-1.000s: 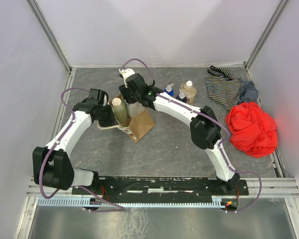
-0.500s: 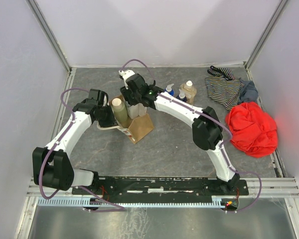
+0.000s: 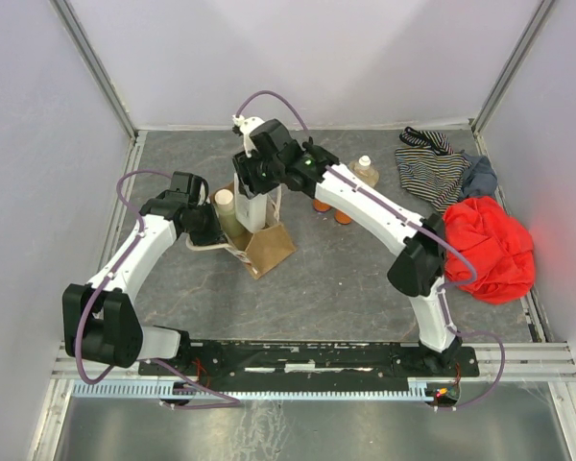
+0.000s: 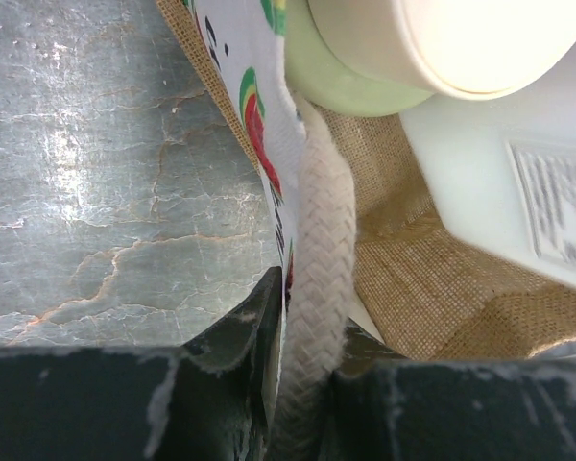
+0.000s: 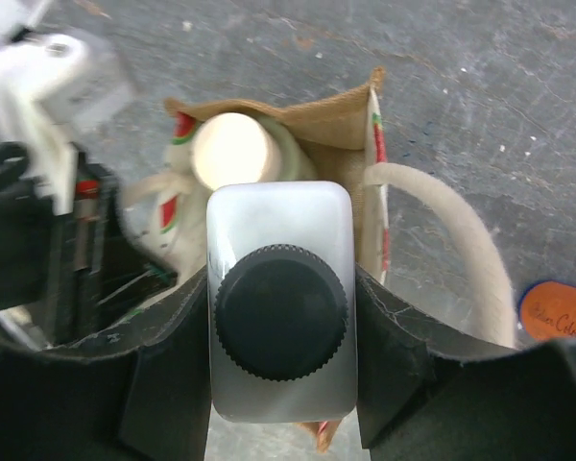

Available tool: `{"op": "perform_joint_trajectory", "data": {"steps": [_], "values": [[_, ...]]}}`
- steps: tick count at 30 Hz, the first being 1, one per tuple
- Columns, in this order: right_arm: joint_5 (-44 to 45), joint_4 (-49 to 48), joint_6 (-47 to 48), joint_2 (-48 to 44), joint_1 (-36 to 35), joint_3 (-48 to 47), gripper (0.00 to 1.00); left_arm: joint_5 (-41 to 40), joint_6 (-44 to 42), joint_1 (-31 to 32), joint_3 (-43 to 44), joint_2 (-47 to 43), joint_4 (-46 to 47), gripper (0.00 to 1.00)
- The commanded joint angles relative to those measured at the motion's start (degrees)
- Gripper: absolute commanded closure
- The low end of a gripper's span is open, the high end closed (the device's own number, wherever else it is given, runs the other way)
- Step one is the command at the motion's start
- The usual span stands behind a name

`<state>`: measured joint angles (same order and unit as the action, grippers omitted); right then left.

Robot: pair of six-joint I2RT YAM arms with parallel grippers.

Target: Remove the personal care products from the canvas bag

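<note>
The canvas bag (image 3: 266, 247) stands left of centre on the table. My right gripper (image 3: 256, 184) is shut on the white flat bottle (image 3: 257, 208), black cap up, and holds it raised in the bag's mouth; the right wrist view shows the bottle (image 5: 280, 240) between the fingers above the bag (image 5: 307, 120). The pale-green cylinder (image 3: 229, 212) stands in the bag. My left gripper (image 3: 207, 227) is shut on the bag's rim and cream handle (image 4: 312, 250). Two orange bottles (image 3: 323, 204) stand half hidden under the right arm, and a clear bottle (image 3: 365, 172) with a plain white cap stands behind them.
A black-and-white striped garment (image 3: 432, 168) and a grey-blue cloth (image 3: 480, 175) lie at the back right. A red cloth (image 3: 485, 248) lies at the right edge. Grey walls close in the table on three sides.
My right gripper has risen with the white flat bottle, lifting it higher out of the bag. The right arm now covers the tops of the orange bottles. The left arm has not moved.
</note>
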<state>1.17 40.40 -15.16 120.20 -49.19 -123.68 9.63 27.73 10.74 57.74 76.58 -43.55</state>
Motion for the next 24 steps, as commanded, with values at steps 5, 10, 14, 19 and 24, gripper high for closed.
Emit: {"op": "perform_joint_trajectory", "data": {"steps": [5, 10, 14, 19, 24], "values": [[-9.54, -8.67, -5.47, -7.8, -0.73, -7.77, 0.52, 1.35, -0.82, 0.09, -0.25, -1.68, 0.13, 0.72], [-9.02, -9.17, -5.04, -10.14, -0.73, -8.4, 0.52, 0.91, -1.0, 0.11, -0.53, -1.96, 0.14, 0.72], [-4.81, -6.5, -1.81, -13.58, -0.6, -9.88, 0.51, 1.1, -1.09, 0.08, -0.46, -1.58, 0.2, 0.72], [-1.36, -1.73, 0.75, -18.55, 1.68, -10.05, 0.5, 1.53, -1.07, 0.13, 0.16, -1.0, 0.22, 0.71], [0.68, 2.18, 2.32, -25.55, 6.87, -4.79, 0.5, 2.06, -0.93, 0.12, 0.53, -0.91, 0.22, 0.72]]}}
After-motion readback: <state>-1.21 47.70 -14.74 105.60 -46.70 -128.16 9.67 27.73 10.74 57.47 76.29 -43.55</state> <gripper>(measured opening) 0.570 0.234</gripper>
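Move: The white bottle hangs in my right fingers, its bottom still inside the canvas bag, whose middle is about 3 cm left of that hand, 4 cm back and 15 cm below. The blue-capped bottle on the side where I set things out stands some 14 cm right and 4 cm ahead, the dark-capped one 19 cm right and 1 cm ahead. The green bottle left in the bag is 5 cm left, 3 cm back. From my left hand the blue-capped bottle lies roughly 25 cm right and 10 cm ahead. I draw the white bottle up out of the bag with my right hand, about 14 cm in all: first up and a little back and left, tipping the hand's left side up some 10 degrees, easing off, then faster up while swinging about 8 cm right. My right fingers keep their hold; my left stays put, still pinching the bag's rope handle. ##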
